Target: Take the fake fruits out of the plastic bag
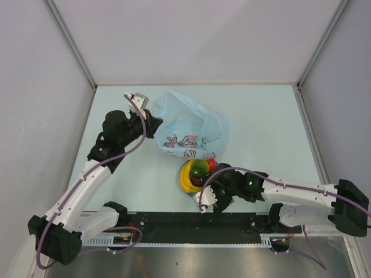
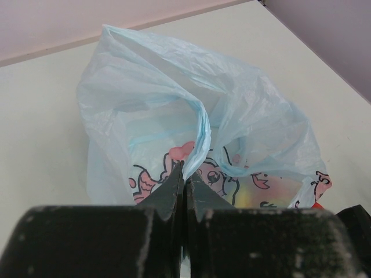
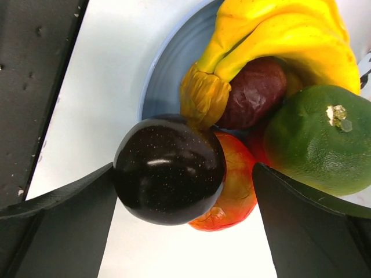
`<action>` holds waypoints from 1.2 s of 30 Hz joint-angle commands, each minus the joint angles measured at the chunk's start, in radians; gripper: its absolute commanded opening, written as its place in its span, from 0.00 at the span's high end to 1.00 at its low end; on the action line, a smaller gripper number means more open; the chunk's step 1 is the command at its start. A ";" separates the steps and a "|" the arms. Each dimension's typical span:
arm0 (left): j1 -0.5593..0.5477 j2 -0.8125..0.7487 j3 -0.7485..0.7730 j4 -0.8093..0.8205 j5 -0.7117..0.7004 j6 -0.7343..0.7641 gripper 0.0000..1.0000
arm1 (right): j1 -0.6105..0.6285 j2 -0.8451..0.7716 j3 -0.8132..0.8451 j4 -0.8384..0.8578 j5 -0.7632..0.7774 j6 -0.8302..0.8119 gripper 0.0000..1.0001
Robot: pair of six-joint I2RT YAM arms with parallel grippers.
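The light-blue plastic bag (image 1: 191, 124) lies crumpled at mid-table, and my left gripper (image 1: 155, 124) is shut on a fold of its rim. In the left wrist view the jaws (image 2: 186, 174) pinch that twisted fold, with the bag (image 2: 191, 98) billowing beyond. Just near of the bag, a yellow banana (image 1: 186, 176) and a green fruit (image 1: 200, 168) are piled on a blue plate (image 3: 168, 63). My right gripper (image 3: 184, 174) stands open at the pile's near side. A black round fruit (image 3: 168, 168) sits between its fingers, touching the left one. An orange-red fruit (image 3: 235, 179), a dark red one (image 3: 255, 92), the green one (image 3: 316, 139) and the banana (image 3: 278, 35) lie behind.
A black rail (image 1: 203, 223) runs along the table's near edge just near of my right gripper. Grey walls close in the table at the back and both sides. A red fruit (image 2: 317, 204) shows past the bag's lower right edge.
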 commanded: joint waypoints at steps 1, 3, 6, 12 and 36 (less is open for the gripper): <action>0.012 -0.016 -0.008 0.039 0.027 -0.022 0.96 | -0.004 0.008 0.015 0.058 -0.004 -0.009 0.00; 0.015 -0.019 -0.010 0.044 0.029 -0.023 0.96 | 0.001 0.005 0.015 0.052 -0.006 -0.005 0.00; 0.016 -0.020 -0.010 0.044 0.027 -0.026 0.96 | 0.007 -0.009 0.017 0.033 -0.001 -0.005 0.00; 0.015 -0.015 -0.010 0.047 0.032 -0.028 0.96 | 0.036 -0.072 0.027 -0.013 -0.024 -0.005 0.00; 0.016 0.158 0.169 0.068 0.001 0.058 1.00 | 0.064 -0.216 0.213 -0.094 0.005 0.159 0.00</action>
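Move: Between the right hand's open fingertips sits the black fruit, about 1 cm back, 2 cm left and 3 cm below the hand point, at the plate's near right rim. The orange-red apple lies 3 cm ahead and 1 cm left, the dark red fruit 4 cm ahead and 8 cm left, the green fruit about 9 cm ahead and 7 cm left, all some 4 cm below. From the left hand the black fruit is roughly 19 cm back, 19 cm right and 23 cm down. Backing off the black fruit with fingers kept wide open, the right hand draws some 2.5 cm back towards its base while rising about 2 cm, pauses there, then lifts straight up more quickly, ending roughly 4 cm higher than it began. The wrist barely turns. The left hand still pinches the bag's rim, almost in place. ##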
